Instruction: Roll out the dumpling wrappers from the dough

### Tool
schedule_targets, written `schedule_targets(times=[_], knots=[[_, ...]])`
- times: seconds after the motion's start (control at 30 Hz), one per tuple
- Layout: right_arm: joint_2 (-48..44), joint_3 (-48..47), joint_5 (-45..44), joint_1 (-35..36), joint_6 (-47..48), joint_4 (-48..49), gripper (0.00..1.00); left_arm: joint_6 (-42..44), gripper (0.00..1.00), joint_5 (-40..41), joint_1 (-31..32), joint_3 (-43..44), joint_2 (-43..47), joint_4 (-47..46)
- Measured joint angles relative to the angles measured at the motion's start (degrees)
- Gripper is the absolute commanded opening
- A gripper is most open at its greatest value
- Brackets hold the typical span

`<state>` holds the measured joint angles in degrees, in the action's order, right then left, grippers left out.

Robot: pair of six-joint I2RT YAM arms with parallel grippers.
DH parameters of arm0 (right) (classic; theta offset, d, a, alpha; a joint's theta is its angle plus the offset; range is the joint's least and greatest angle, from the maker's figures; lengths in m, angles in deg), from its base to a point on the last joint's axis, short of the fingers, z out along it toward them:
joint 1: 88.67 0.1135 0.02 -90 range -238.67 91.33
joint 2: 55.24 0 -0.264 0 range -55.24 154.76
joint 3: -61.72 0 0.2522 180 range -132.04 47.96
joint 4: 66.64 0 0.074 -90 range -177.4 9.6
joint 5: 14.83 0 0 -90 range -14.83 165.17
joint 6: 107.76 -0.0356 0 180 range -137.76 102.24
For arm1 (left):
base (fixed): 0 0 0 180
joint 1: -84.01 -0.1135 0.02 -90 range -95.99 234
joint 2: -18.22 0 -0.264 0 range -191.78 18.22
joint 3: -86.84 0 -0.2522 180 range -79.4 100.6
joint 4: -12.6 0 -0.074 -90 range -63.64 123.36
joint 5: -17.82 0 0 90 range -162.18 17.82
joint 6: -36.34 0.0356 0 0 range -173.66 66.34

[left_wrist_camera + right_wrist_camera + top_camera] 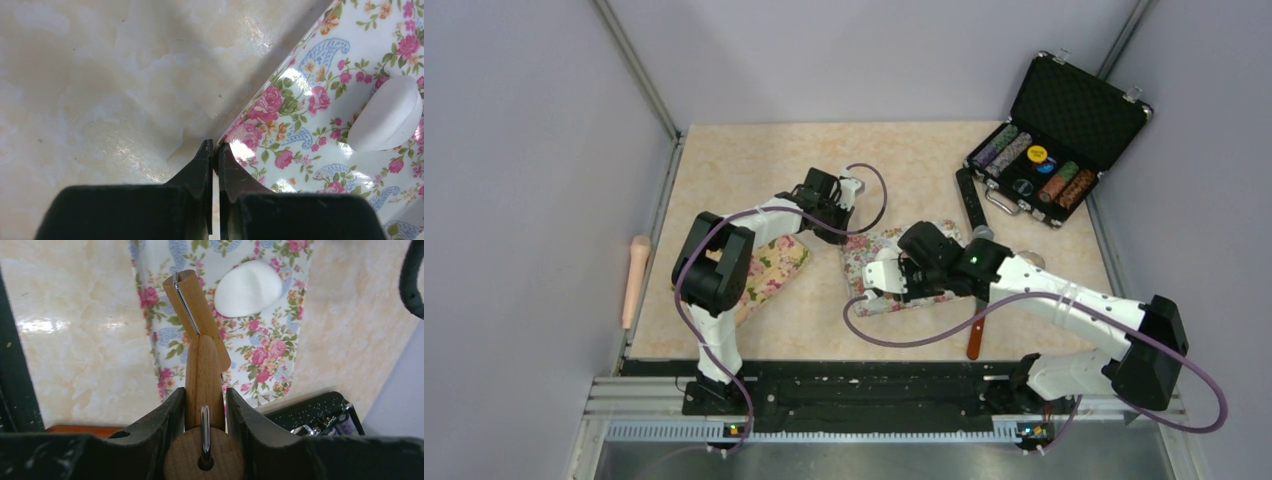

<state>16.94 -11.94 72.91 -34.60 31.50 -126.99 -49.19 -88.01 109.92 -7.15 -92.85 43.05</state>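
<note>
A thick oval lump of white dough [248, 288] lies on a floral mat [272, 347]; it also shows at the right of the left wrist view, dough [387, 120]. No dumpling wrappers are in view. My right gripper [205, 392] is shut on the handle of a small wooden roller [197, 315], whose head is held up above the mat. My left gripper [214, 145] is shut, its tips at the edge of the mat [320, 100]; whether it pinches the mat I cannot tell. From above, the right gripper [882, 280] hides the dough.
An open black case of poker chips [1044, 160] stands at the back right, with a black bar [969, 200] beside it. A brown-handled tool [975, 340] lies near the right arm. A second floral cloth [769, 270] and a wooden rolling pin [636, 275] lie at the left.
</note>
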Motion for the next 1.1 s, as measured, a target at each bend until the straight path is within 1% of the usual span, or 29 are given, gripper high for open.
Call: schedule_targets(times=[0.2,0.47,0.77,1.1], knots=[[3.30,0.00,-3.37,-2.03,0.17,6.43,0.00,0.00,0.00,0.00,0.00,0.00,0.00,0.00],[7.65,-0.02,-3.89,-4.76,0.39,14.49,0.00,0.00,0.00,0.00,0.00,0.00,0.00,0.00],[12.44,0.17,-3.74,-5.01,1.09,18.23,0.00,-0.02,0.00,0.55,-0.11,0.00,0.00,-0.61],[12.15,1.79,-2.34,-5.20,2.14,18.53,0.00,0.00,0.00,1.11,-0.26,0.00,0.00,-0.85]])
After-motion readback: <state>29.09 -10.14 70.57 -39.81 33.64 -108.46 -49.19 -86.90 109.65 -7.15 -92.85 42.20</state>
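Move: My right hand holds the double-ended roller. The white dough lies about 13 cm ahead of that hand, 5 cm to its left and 11 cm below. The flowered tray's middle is some 14 cm ahead and 1 cm left; the scraper lies about 5 cm ahead and 14 cm to the right, both about 12 cm below. My left hand already pinches the tray's far left corner, with the dough about 7 cm back from it, 8 cm right and 1 cm lower. I swing the raised roller forward about 7 cm and slightly left over the tray with my right hand, nearly level at first, then sink about 4 cm to set its lower cylinder on the near side of the dough. My wrist tips the fingers outward and turns a little clockwise, under 10 degrees. The grip stays shut on the handle; my left hand keeps pinching the tray corner. ##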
